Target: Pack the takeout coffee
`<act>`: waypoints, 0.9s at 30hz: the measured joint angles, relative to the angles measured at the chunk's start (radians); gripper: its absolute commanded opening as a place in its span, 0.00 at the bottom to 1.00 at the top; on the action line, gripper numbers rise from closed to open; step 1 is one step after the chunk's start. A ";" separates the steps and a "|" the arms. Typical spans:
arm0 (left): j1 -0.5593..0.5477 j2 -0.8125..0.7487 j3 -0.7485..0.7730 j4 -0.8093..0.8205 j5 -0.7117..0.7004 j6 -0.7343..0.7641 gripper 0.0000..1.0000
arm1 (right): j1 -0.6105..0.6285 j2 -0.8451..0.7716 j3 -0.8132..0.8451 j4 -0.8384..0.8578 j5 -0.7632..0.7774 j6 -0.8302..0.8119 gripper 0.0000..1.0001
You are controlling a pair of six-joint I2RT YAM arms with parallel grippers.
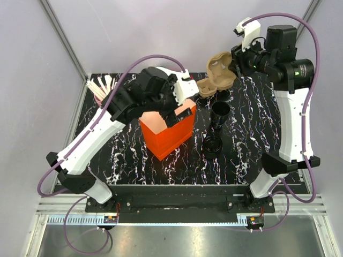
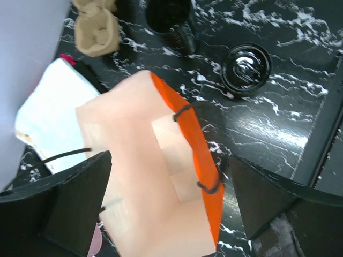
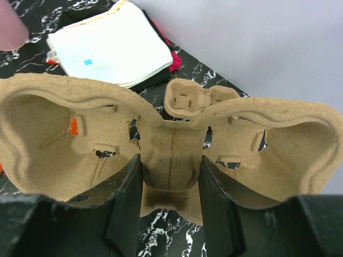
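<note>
The takeout coffee point(image 1: 213, 144) point(image 2: 246, 68), a small black lidded cup, stands on the marble table right of the orange paper bag point(image 1: 166, 136) point(image 2: 161, 176). My left gripper point(image 1: 179, 115) point(image 2: 169, 209) hovers open over the bag's mouth, one finger on each side of it, holding nothing. My right gripper point(image 1: 233, 61) point(image 3: 170, 182) is raised at the back right, shut on the middle ridge of a brown two-hollow cardboard tray point(image 1: 221, 69) point(image 3: 171, 134).
A taller open black cup point(image 1: 220, 112) point(image 2: 170, 16) stands behind the coffee. A second cardboard tray point(image 1: 206, 85) point(image 3: 187, 99) lies near it. White napkins point(image 3: 112, 45) point(image 2: 53, 118) and a pink cup of wooden stirrers point(image 1: 103, 88) sit at the back left.
</note>
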 measured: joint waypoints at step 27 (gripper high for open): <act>0.515 -0.095 -0.211 0.285 0.122 -0.141 0.99 | 0.570 0.147 -0.089 0.002 0.301 0.019 0.41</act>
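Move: The open orange bag is where the cup carrier pinched in the right gripper is taken: from that hand about 22 cm left, 7 cm back and 31 cm below. The black cup stands nearly under the right hand, roughly 39 cm down, and the spare carrier on the table about 22 cm ahead and 2 cm left. The left gripper hovers over the bag, whose middle is some 6 cm ahead, 2 cm left, 23 cm below; the pink cup lies 23 cm ahead and 31 cm left of this hand. Swing the left gripper, fingers staying wide open, up and left off the bag's mouth, then forward and down again beyond the bag's left side, turning it nearly 30 degrees counter-clockwise. Meanwhile carry the cup carrier with the right gripper about 19 cm left, sinking 9 cm and drawing back 5 cm, over the bag's opening; keep the pinch and turn the wrist slightly counter-clockwise. ##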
